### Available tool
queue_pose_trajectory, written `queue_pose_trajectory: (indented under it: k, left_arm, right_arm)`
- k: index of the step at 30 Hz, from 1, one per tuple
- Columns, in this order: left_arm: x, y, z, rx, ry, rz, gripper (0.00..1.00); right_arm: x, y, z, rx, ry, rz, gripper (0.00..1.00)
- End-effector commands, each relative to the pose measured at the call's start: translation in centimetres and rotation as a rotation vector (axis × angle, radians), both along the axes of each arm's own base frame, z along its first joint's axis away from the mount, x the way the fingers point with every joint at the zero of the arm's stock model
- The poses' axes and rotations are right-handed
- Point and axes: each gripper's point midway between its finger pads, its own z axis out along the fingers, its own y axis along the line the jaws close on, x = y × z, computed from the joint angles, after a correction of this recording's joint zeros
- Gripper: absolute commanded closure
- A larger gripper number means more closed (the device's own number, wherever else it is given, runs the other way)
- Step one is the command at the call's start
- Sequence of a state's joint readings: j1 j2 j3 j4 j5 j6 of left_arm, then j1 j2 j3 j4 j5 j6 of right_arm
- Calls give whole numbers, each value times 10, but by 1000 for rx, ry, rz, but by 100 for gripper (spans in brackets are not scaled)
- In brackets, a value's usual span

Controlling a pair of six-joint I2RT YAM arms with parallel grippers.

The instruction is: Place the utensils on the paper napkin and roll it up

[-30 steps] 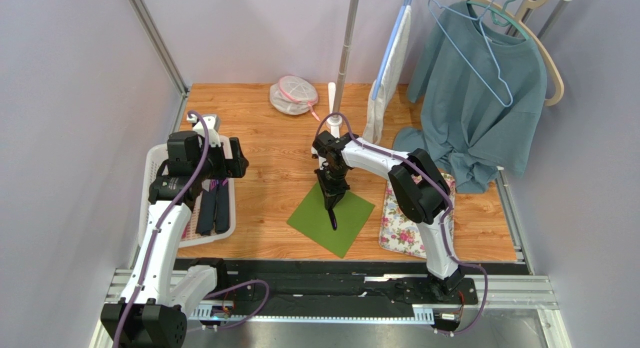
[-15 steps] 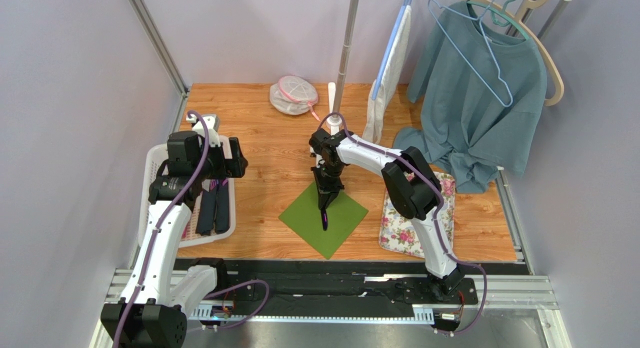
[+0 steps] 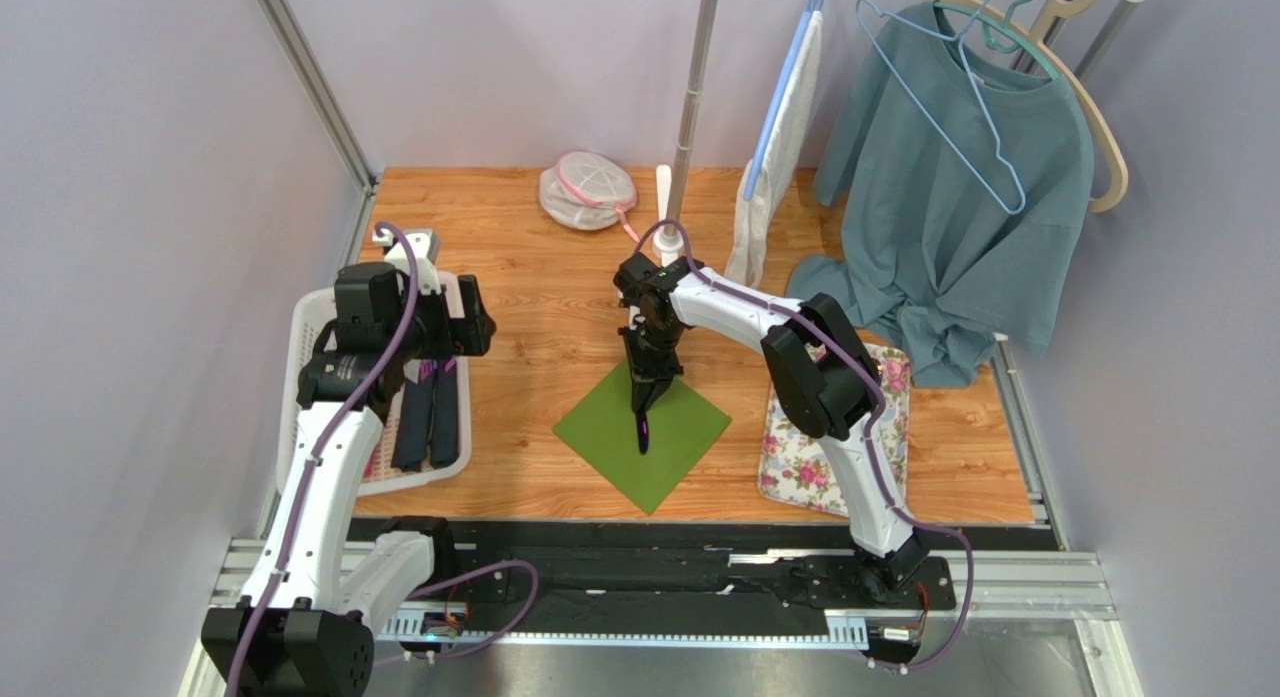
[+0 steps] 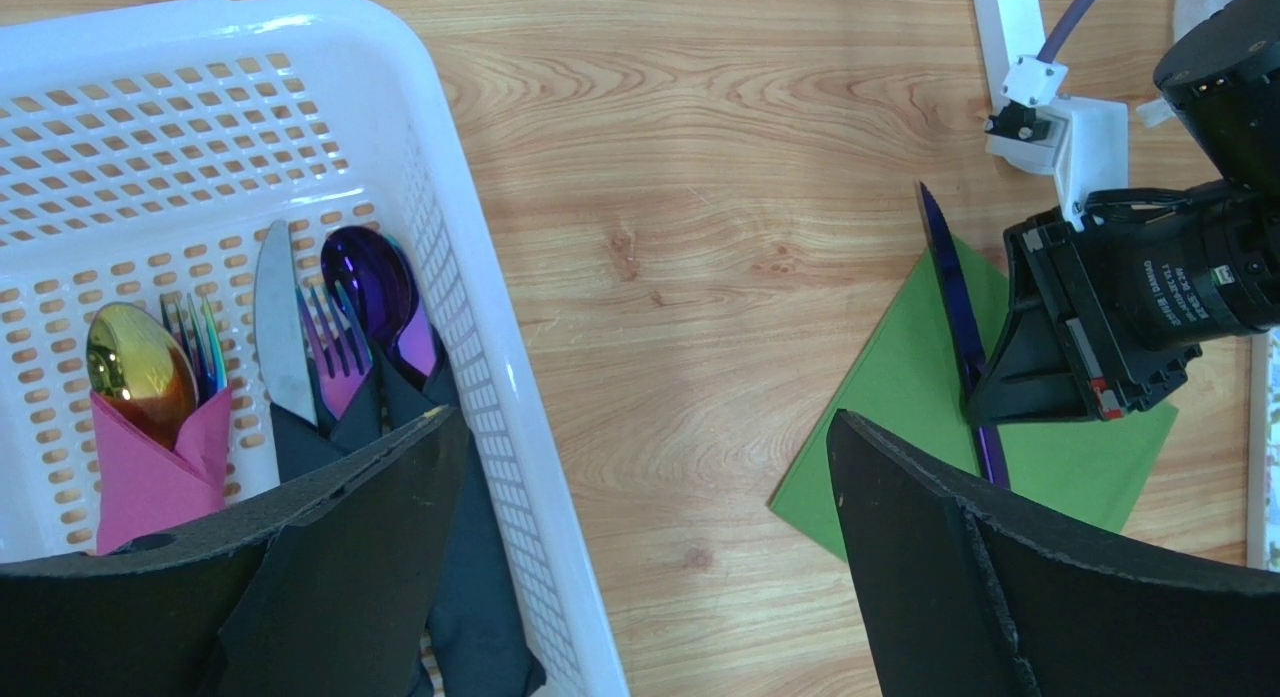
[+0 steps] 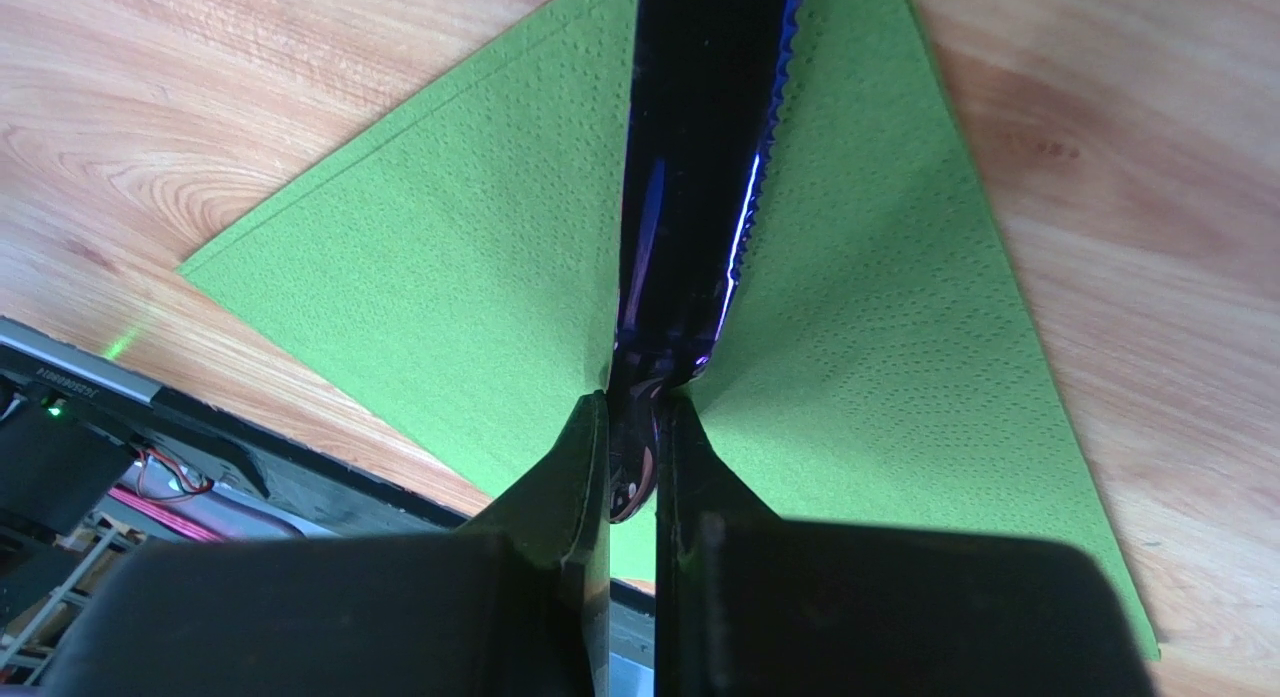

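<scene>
The green paper napkin lies as a diamond on the wooden table; it also shows in the right wrist view and the left wrist view. My right gripper is shut on a dark blue-purple knife near its handle end and holds it over the napkin. I cannot tell whether the knife touches the sheet. My left gripper is open and empty above the rim of a white basket. More utensils lie in the basket: a gold spoon and a purple spoon.
The basket sits at the left table edge with dark and pink rolled napkins inside. A floral mat lies right of the napkin. A pole, a white cloth, hangers and a teal shirt stand at the back right.
My right gripper has moved a little left and back with the knife. The green napkin has shifted left with it. The left arm has not moved.
</scene>
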State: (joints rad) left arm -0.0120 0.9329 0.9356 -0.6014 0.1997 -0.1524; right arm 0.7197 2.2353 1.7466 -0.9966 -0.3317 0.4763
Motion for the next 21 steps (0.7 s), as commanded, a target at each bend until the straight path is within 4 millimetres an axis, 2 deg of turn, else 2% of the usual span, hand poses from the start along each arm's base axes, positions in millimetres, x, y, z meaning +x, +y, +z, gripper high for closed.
queue_pose_trajectory:
  k: [1,6,7,8,12,14,18,21]
  left_arm:
    - [2,2,6,-6,-29,18,1]
    - [2,2,5,-5,-28,17,1]
    - [3,3,5,-4,-26,18,1]
    - [2,3,5,-2,-25,16,1]
    - [3,3,4,0,-21,16,1]
    - [4,3,5,1,-24,18,1]
    - [4,3,9,3,-29,15,1]
    - [4,3,14,7,-35,13,1]
  right_arm:
    - [11,11,8,20,-36,-30,100]
    - [9,10,-1,12,-10,-37,100]
    - [8,10,-2,13,-7,-35,97]
    - [7,10,-2,11,-4,-34,88]
    - [7,8,0,1,-10,-41,68]
    - [9,8,4,3,-16,-46,61]
    - [14,8,21,22,-42,-52,53]
    - [20,9,44,60,-85,-33,49]
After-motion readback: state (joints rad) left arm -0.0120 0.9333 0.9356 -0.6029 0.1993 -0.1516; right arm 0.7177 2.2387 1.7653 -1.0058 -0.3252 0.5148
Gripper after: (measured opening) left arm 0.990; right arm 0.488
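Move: The green napkin that takes the knife lies right under the right fingertips, about 1 cm below, its middle some 2 cm back. The purple knife, pinched near its handle end, runs forward, its middle about 4 cm ahead. The floral tray is some 25 cm to the right and 2 cm back; the white pole foot stands about 22 cm ahead and 3 cm right. From the left gripper the napkin is some 23 cm right, 5 cm back and 20 cm below. Let go of the knife on the green napkin: hold the right hand in place low over the sheet, turned nearly straight down, and spread the fingers from shut to about half open so both pads come off the handle. Add only a slight wrist turn clockwise, under 5 degrees, and let the hand shift no more than half a centimetre. ##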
